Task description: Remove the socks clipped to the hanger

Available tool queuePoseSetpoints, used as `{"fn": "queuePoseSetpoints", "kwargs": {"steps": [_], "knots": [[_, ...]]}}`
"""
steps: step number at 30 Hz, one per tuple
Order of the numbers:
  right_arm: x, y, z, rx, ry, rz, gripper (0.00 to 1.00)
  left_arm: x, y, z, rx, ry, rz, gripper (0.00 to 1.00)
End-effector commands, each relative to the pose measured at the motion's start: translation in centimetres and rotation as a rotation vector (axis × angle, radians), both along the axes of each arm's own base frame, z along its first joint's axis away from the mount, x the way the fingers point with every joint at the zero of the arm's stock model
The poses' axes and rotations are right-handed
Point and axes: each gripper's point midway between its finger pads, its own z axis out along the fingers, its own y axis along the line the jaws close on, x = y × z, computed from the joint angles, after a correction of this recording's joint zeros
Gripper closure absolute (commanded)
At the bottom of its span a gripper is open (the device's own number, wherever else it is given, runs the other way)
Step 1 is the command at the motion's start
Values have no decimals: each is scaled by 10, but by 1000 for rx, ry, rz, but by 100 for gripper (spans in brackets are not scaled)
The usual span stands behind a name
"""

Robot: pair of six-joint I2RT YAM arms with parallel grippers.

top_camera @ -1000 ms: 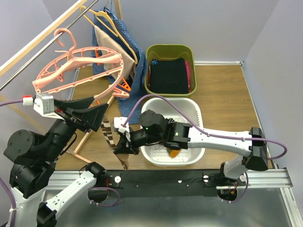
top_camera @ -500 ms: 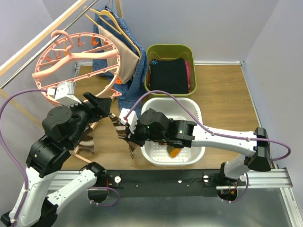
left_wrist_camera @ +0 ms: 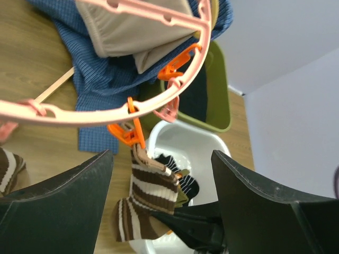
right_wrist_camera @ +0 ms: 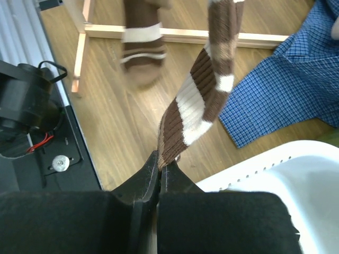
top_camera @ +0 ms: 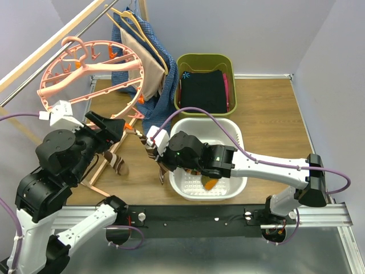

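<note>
The salmon-pink ring hanger (top_camera: 85,71) hangs tilted from the rail at the back left. In the left wrist view its rim (left_wrist_camera: 106,112) crosses the top, and an orange clip (left_wrist_camera: 128,135) holds a brown-and-cream striped sock (left_wrist_camera: 153,182). My right gripper (right_wrist_camera: 160,165) is shut on that sock partway down, its lower end hanging free; the sock (top_camera: 149,147) runs taut from the clip to the gripper (top_camera: 162,167). My left gripper (left_wrist_camera: 161,156) stands wide open below the rim, holding nothing, just left of the sock (top_camera: 117,132). A second striped sock (top_camera: 118,163) dangles further left.
A white basin (top_camera: 235,129) under the right arm holds several socks, one orange (top_camera: 210,184). Behind it a green bin (top_camera: 178,85) holds black clothing. Blue and beige garments (top_camera: 162,85) hang on thin hangers. A wooden rack foot (right_wrist_camera: 175,36) lies on the floor.
The hanger has swung up and back. My right gripper has carried the sock to the right, stretching it. The left arm has shifted, with its jaws still open, and the second sock now swings free.
</note>
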Motion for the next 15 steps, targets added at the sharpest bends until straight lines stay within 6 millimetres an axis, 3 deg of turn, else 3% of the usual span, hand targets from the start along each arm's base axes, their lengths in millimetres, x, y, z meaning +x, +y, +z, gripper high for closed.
{"fn": "queuePoseSetpoints", "kwargs": {"steps": [1,7,15], "knots": [[10,-4,6,-8,-40,-46,92,5,2,-29,55,136,43,17],[10,1,4,-18,-38,-35,92,21,-23,-45,101,219,-27,17],[6,2,6,6,-27,-18,92,37,-10,-57,129,246,97,22]]}}
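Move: Right of and below the wide-open left hand, the orange clip gripping the taut striped sock sits on the hanger's rim about 5 cm ahead, 3 cm right and 6 cm down. A second orange clip is roughly 7 cm farther out and 3 cm right of it, and a loose-hanging striped sock lies some 4 cm back, 3 cm left and 18 cm below the left hand. From the right hand the clip is about 5 cm ahead, 5 cm left and 10 cm up; the white basket's middle is 6 cm ahead, 18 cm right and 20 cm down. Sinking about 5 cm and reaching some 4 cm forward and a little right, the left hand tips its fingers down around 15 degrees and eases to a slower approach, bringing the open fingers under the hanger's rim, one to each side of the clip. The right hand stays in place and keeps its shut fingers pinched on the sock, holding it stretched below the clip. ##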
